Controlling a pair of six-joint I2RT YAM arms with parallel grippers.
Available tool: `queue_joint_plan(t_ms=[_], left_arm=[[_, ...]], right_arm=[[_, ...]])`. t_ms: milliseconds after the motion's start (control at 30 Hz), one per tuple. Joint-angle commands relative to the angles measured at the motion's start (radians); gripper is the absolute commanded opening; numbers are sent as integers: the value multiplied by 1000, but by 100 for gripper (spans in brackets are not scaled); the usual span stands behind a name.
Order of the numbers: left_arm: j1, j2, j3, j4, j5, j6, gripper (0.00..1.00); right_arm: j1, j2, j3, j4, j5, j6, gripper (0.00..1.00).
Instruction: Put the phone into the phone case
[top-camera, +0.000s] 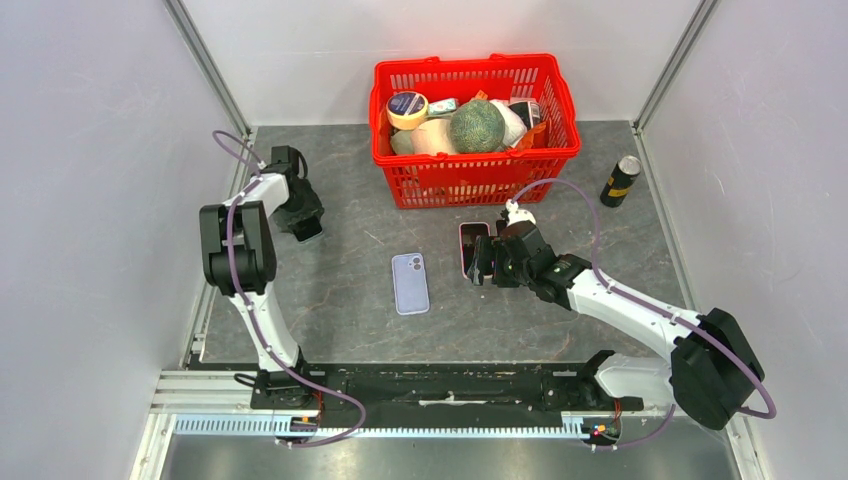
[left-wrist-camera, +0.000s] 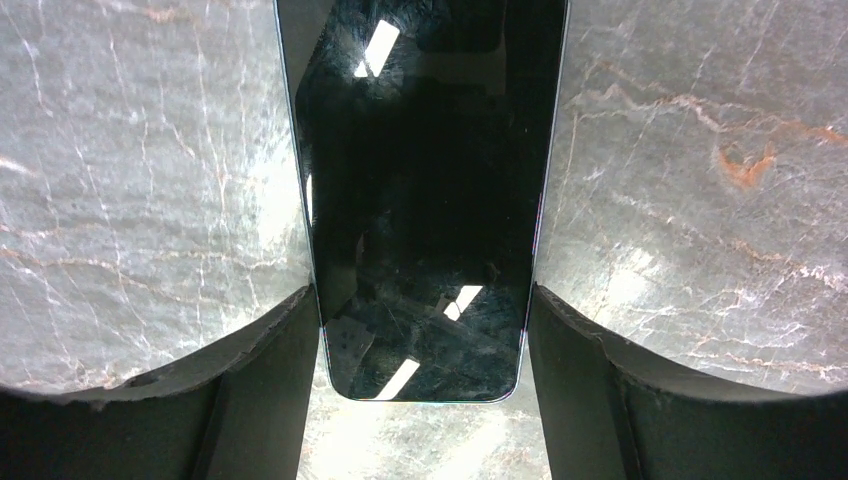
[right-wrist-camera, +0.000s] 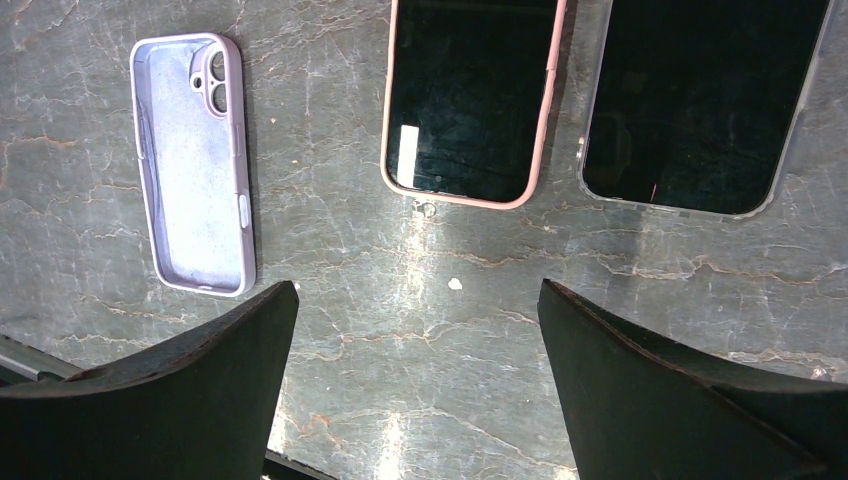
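Observation:
A bare black phone (left-wrist-camera: 425, 200) lies screen up on the marble table at the far left. My left gripper (left-wrist-camera: 425, 290) straddles its near end, with a finger pressed against each long edge. In the top view the left gripper (top-camera: 305, 225) covers that phone. The empty lavender phone case (top-camera: 410, 283) (right-wrist-camera: 190, 165) lies open side up at the table's middle. My right gripper (top-camera: 488, 262) (right-wrist-camera: 418, 285) hangs open over bare table, just short of a pink-cased phone (right-wrist-camera: 470, 100) (top-camera: 468, 245) and a clear-cased phone (right-wrist-camera: 700, 105).
A red basket (top-camera: 470, 185) full of groceries stands at the back centre. A dark can (top-camera: 620, 181) stands upright at the back right. Grey walls close in the table on the left and right.

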Motion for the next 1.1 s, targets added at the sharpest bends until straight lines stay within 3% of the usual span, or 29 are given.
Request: queue_joint_plan(t_ms=[0, 233, 400, 633, 800, 1067], left_arm=[[-5, -30, -90, -57, 64, -113, 47], [-88, -172, -268, -8, 84, -204, 45], [-174, -291, -476, 106, 111, -289, 41], [-344, -500, -678, 152, 101, -396, 39], [-462, -622, -779, 182, 117, -484, 39], [-510, -836, -905, 188, 165, -547, 38]], right_arm=[[-2, 0, 4, 31, -9, -14, 97], [-2, 17, 7, 33, -15, -12, 97], [-2, 31, 9, 36, -25, -12, 97], [-2, 80, 21, 46, -61, -16, 97], [-2, 149, 38, 79, -173, -18, 97], [-2, 293, 180, 86, -343, 34, 96]])
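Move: The left gripper already holds the dark phone by its near end, down at the table. The lilac phone case lies some 14 cm back and 27 cm right of it; the pink-cased phone is about 5 cm back and 43 cm right. From the right hand, the lilac case is roughly 3 cm ahead, 19 cm left and 8 cm below; the pink-cased phone is 12 cm ahead and 3 cm left, the clear-cased phone 12 cm ahead and 6 cm right. Bring the left gripper back and right by about 25 cm on a near-even diagonal, skimming low and rising just 1 cm, to the lilac case's left side; keep the pinch on the phone and swing the fingertips some 20 degrees rightward. Late on, start the right hand towards the case, about 4 cm down and 4 cm left, tipping its open fingers steeper. ##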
